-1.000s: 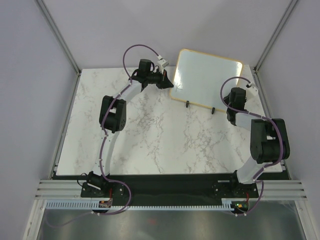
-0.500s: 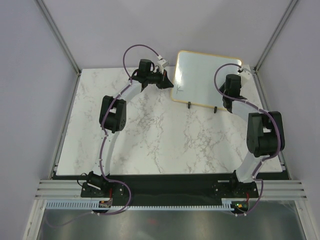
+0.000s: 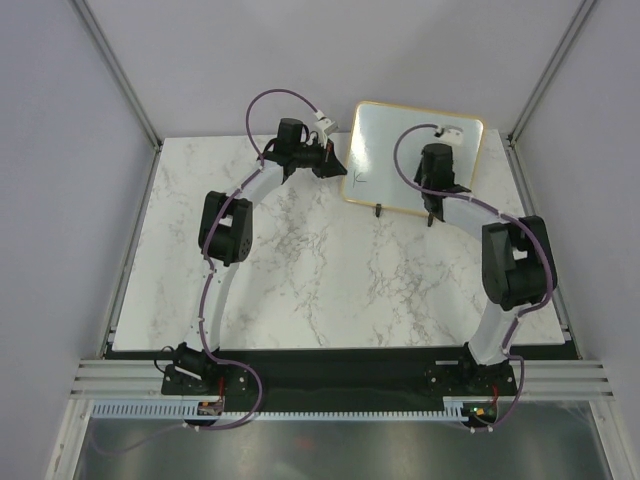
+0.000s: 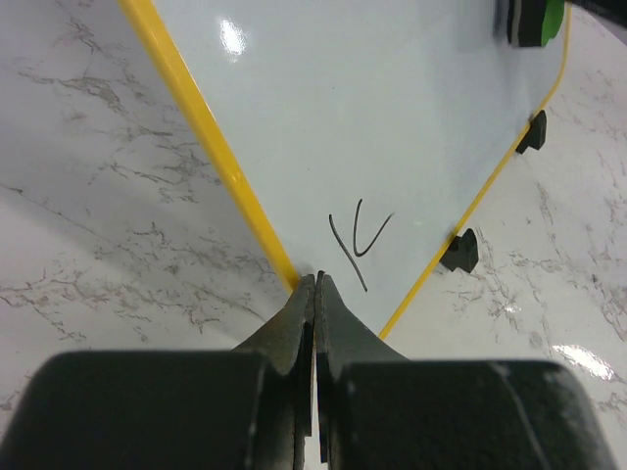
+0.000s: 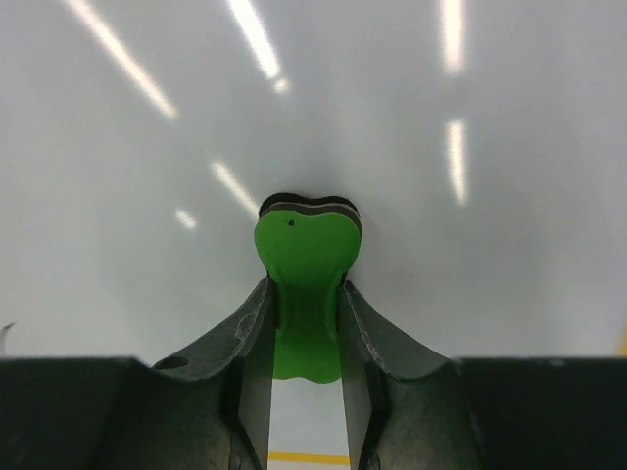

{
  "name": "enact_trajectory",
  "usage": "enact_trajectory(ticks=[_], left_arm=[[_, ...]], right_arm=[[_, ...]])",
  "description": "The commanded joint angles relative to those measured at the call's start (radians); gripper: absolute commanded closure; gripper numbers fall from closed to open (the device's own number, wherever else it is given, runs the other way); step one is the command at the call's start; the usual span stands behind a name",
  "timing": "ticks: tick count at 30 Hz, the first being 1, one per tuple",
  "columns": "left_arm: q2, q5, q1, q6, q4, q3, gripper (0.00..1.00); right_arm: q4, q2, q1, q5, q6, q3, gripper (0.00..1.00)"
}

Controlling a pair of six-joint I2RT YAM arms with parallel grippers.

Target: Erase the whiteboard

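The whiteboard (image 3: 385, 150) stands tilted on two black clip feet (image 3: 378, 210) at the back of the marble table. A small black scribble (image 4: 358, 240) sits near its lower left corner. My left gripper (image 3: 338, 168) is shut at that corner; in the left wrist view its fingertips (image 4: 315, 284) rest against the yellow-looking frame (image 4: 211, 157). My right gripper (image 3: 436, 170) is over the right half of the board, shut on the green eraser (image 5: 307, 245), whose dark felt end presses on the glossy white surface (image 5: 460, 245). The eraser also shows in the left wrist view (image 4: 537, 20).
The marble table (image 3: 300, 270) lies in front of the board. Grey walls and metal posts (image 3: 115, 70) close in the back and sides. The arm bases (image 3: 200, 370) sit on a black rail at the near edge.
My right arm has swept left across the board with the eraser, from its right edge toward its middle. The left gripper and the scribble have not moved.
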Motion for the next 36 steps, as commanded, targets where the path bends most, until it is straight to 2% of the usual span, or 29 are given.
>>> enact_trajectory(ticks=[1, 6, 9, 14, 20, 28, 29, 30, 32, 33, 36], left_arm=[[-0.046, -0.012, 0.005, 0.036, -0.019, 0.035, 0.98], [-0.04, -0.003, 0.01, 0.035, -0.015, 0.039, 0.98], [-0.035, 0.007, 0.013, 0.018, -0.007, 0.039, 0.98], [-0.037, 0.011, 0.014, 0.015, -0.004, 0.039, 0.98], [-0.035, 0.016, 0.014, 0.015, -0.004, 0.045, 0.98], [-0.023, -0.024, 0.022, 0.004, -0.009, 0.07, 0.98], [-0.017, -0.045, 0.027, -0.003, -0.009, 0.09, 0.96], [-0.008, -0.058, 0.03, -0.02, -0.007, 0.1, 0.81], [0.006, -0.081, 0.034, -0.039, 0.016, 0.122, 0.62], [0.014, -0.082, 0.034, -0.06, 0.025, 0.128, 0.49], [0.052, -0.052, 0.034, -0.13, 0.059, 0.151, 0.38]], right_arm=[[-0.025, 0.066, 0.137, -0.048, -0.256, 0.111, 1.0], [-0.063, 0.161, 0.186, -0.126, -0.242, 0.26, 1.0], [-0.141, 0.256, 0.218, -0.088, -0.204, 0.378, 1.0], [-0.15, 0.36, 0.264, -0.073, -0.132, 0.478, 1.0], [-0.161, 0.396, 0.296, -0.05, -0.064, 0.44, 1.0], [-0.083, 0.288, 0.29, 0.082, -0.035, 0.285, 1.0], [-0.083, 0.284, 0.287, 0.087, -0.035, 0.28, 1.0], [-0.085, 0.276, 0.289, 0.085, -0.037, 0.277, 1.0], [-0.081, 0.271, 0.284, 0.087, -0.03, 0.268, 1.0], [-0.08, 0.262, 0.286, 0.085, -0.029, 0.265, 1.0], [-0.077, 0.253, 0.281, 0.079, -0.023, 0.257, 1.0]])
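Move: The right hand, still gripping the eraser against the whiteboard, has the last K-like mark roughly 22 cm to its left, 3 cm ahead and 5 cm lower. The board's lower left corner is about 26 cm left and 3 cm back; the left black stub some 16 cm left and 5 cm back, the right stub 1 cm left and 8 cm back, all about 8 cm lower. From the left hand, shut at the board's left edge, that mark lies about 6 cm right, 1 cm back and 2 cm lower. Quickly leftwards across the board, the right hand sweeps the held eraser about 20 cm, turning some 20 degrees counter-clockwise and angling forward, then curves down and back and eases 2 cm right again, ending beside the mark's right-hand end. Late on, the left hand comes off the board's left edge, rising and going forward about 3 cm each while its shut fingers open past halfway. ##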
